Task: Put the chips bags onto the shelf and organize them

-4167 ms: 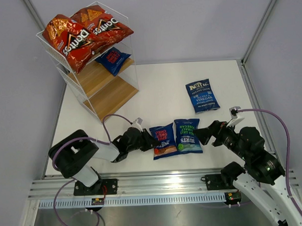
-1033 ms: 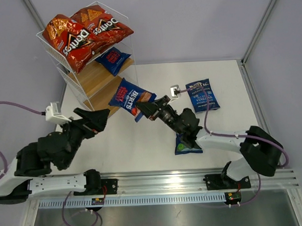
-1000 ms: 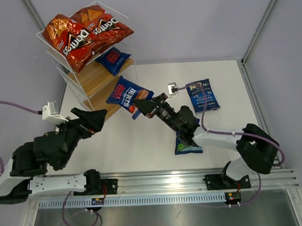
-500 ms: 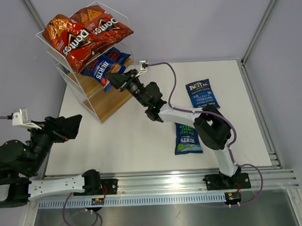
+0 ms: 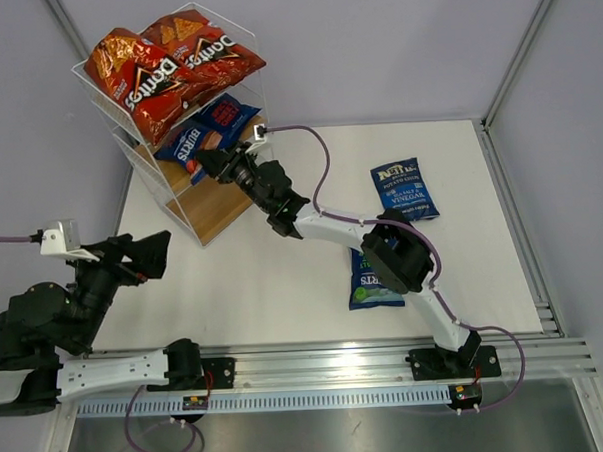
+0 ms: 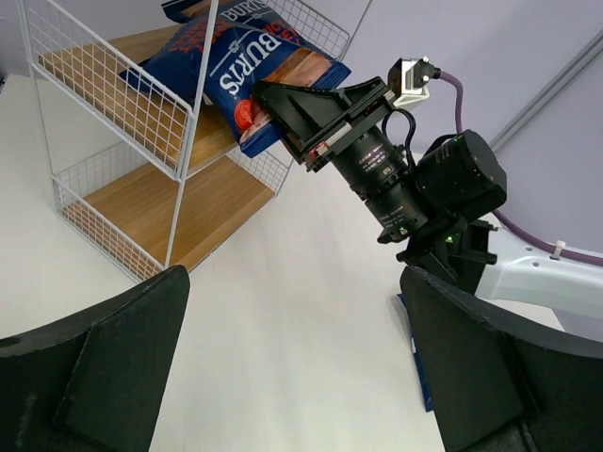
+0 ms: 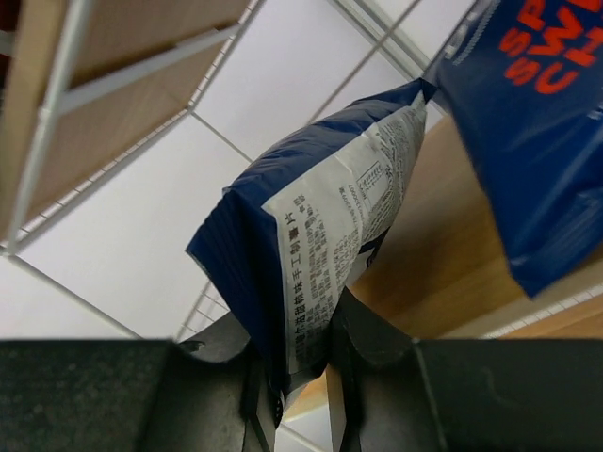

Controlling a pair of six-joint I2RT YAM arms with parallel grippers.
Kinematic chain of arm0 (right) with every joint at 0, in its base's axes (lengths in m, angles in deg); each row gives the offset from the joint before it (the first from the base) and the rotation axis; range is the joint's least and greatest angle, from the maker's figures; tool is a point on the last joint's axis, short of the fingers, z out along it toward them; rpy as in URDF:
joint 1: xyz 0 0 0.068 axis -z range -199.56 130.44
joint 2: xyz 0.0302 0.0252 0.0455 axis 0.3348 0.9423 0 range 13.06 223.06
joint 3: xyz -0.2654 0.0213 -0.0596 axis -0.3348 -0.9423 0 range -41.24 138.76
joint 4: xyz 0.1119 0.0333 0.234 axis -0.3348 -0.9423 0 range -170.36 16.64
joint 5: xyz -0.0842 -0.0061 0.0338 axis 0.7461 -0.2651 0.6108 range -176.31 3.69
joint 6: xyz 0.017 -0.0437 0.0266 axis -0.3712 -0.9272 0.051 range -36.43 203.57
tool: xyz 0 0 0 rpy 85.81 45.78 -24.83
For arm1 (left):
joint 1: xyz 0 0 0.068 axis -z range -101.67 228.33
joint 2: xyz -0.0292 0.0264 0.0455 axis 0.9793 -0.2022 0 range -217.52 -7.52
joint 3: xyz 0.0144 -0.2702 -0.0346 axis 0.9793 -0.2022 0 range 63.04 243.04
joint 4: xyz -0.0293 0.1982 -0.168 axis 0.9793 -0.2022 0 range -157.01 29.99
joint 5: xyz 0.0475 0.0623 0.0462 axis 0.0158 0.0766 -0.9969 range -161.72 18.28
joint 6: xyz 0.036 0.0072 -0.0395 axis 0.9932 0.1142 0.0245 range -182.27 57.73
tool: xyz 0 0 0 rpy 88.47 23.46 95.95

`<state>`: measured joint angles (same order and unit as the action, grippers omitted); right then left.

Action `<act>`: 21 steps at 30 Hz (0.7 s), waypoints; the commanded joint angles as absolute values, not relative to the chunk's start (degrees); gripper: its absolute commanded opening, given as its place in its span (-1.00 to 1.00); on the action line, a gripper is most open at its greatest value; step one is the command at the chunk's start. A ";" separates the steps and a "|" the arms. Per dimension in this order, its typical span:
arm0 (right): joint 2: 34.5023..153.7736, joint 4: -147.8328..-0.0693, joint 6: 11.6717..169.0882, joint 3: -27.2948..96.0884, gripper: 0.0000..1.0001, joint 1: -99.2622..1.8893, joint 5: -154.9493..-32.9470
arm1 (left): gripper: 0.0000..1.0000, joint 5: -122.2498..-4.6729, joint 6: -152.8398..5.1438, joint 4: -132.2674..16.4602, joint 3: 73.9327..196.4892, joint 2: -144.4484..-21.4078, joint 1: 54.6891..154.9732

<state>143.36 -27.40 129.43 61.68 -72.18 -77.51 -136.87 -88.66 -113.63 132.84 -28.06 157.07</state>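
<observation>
My right gripper (image 5: pixel 211 162) is shut on the bottom edge of a dark blue Burts chips bag (image 5: pixel 182 145), holding it inside the middle tier of the white wire shelf (image 5: pixel 226 193). In the right wrist view the bag (image 7: pixel 330 226) stands pinched between my fingers (image 7: pixel 301 363), above the wooden board (image 7: pixel 443 254) and next to another blue bag (image 7: pixel 528 132). That second bag (image 5: pixel 228 113) lies on the same tier. Two red Doritos bags (image 5: pixel 140 83) (image 5: pixel 210 52) lie on the top tier. My left gripper (image 5: pixel 155 254) hangs open and holds nothing at the lower left.
A Kettle bag (image 5: pixel 405 189) lies flat on the white table at the right. A Burts bag (image 5: pixel 372 285) lies near the front, partly under my right arm's elbow. The left wrist view shows the shelf (image 6: pixel 179 202), the held bag (image 6: pixel 247 66) and my right gripper (image 6: pixel 311 118).
My right arm has carried the Burts bag up and left from above the table into the shelf's middle tier. My left arm has drawn back to the lower left, its gripper now open.
</observation>
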 commanded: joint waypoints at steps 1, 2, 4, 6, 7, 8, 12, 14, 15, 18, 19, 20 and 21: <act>143.57 -31.16 128.56 67.13 -0.43 -73.70 -72.25 | 0.98 -139.57 -86.44 -109.58 131.60 -26.24 157.17; 143.75 -32.56 129.09 68.61 -0.42 -73.79 -71.81 | 0.98 -139.66 -86.61 -109.58 131.34 -25.72 157.17; 144.98 -37.29 129.79 70.81 -0.40 -74.05 -71.28 | 0.98 -140.10 -87.40 -109.93 131.07 -25.37 157.17; 146.21 -40.12 130.23 74.94 -0.39 -74.14 -71.63 | 0.98 -140.54 -87.67 -110.10 130.72 -24.67 157.26; 147.26 -41.70 130.24 76.00 -0.39 -74.23 -71.72 | 0.98 -140.71 -88.02 -110.10 130.63 -24.49 157.17; 147.79 -43.19 130.50 78.62 -0.37 -74.31 -71.89 | 0.98 -140.72 -88.02 -110.10 130.46 -24.31 157.17; 151.56 -49.97 130.15 85.67 -0.35 -74.32 -73.03 | 0.98 -141.59 -88.28 -110.37 129.84 -23.78 157.17; 152.45 -53.13 129.71 88.56 -0.30 -74.58 -72.69 | 0.98 -142.12 -88.28 -110.37 129.49 -23.61 157.17; 153.15 -54.79 129.71 89.62 -0.28 -74.67 -72.51 | 0.98 -142.12 -88.37 -110.54 129.40 -23.52 157.17; 153.16 -57.97 129.62 90.77 -0.16 -75.02 -72.33 | 0.98 -142.04 -88.99 -111.42 129.31 -23.52 157.17; 152.98 -59.98 129.79 90.77 -0.11 -75.19 -72.07 | 0.98 -142.12 -89.77 -111.86 129.31 -23.52 157.17; 152.72 -61.30 129.97 91.21 0.06 -75.46 -71.55 | 0.98 -142.21 -90.30 -112.65 129.40 -23.52 157.17; 151.93 -62.10 129.88 91.21 0.13 -75.89 -71.02 | 0.98 -142.38 -90.48 -112.83 129.40 -23.43 157.17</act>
<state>153.00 -55.82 130.28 88.67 -74.23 -73.51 -139.77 -89.14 -112.72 129.61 -24.34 157.07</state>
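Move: The free spot for the held Burts bag, on the middle shelf's left part, is about 6 cm left, 3 cm ahead and 3 cm below the right hand. The Burts bag already shelved lies roughly 10 cm ahead and 5 cm right, about level. The near Doritos bag on the top shelf is some 8 cm ahead, 8 cm left and 17 cm up. From the left hand, that free spot lies about 26 cm ahead, 4 cm right and 10 cm down. The Burts bag, already held by its near end at the middle shelf's front, is carried by the right hand about 4 cm left and slightly forward, farther in beside the shelved one. The hand first lifts some 2.5 cm, then sinks about 3 cm; its fingers tip down about 10 degrees and spread around the bag's end, mostly late on. ##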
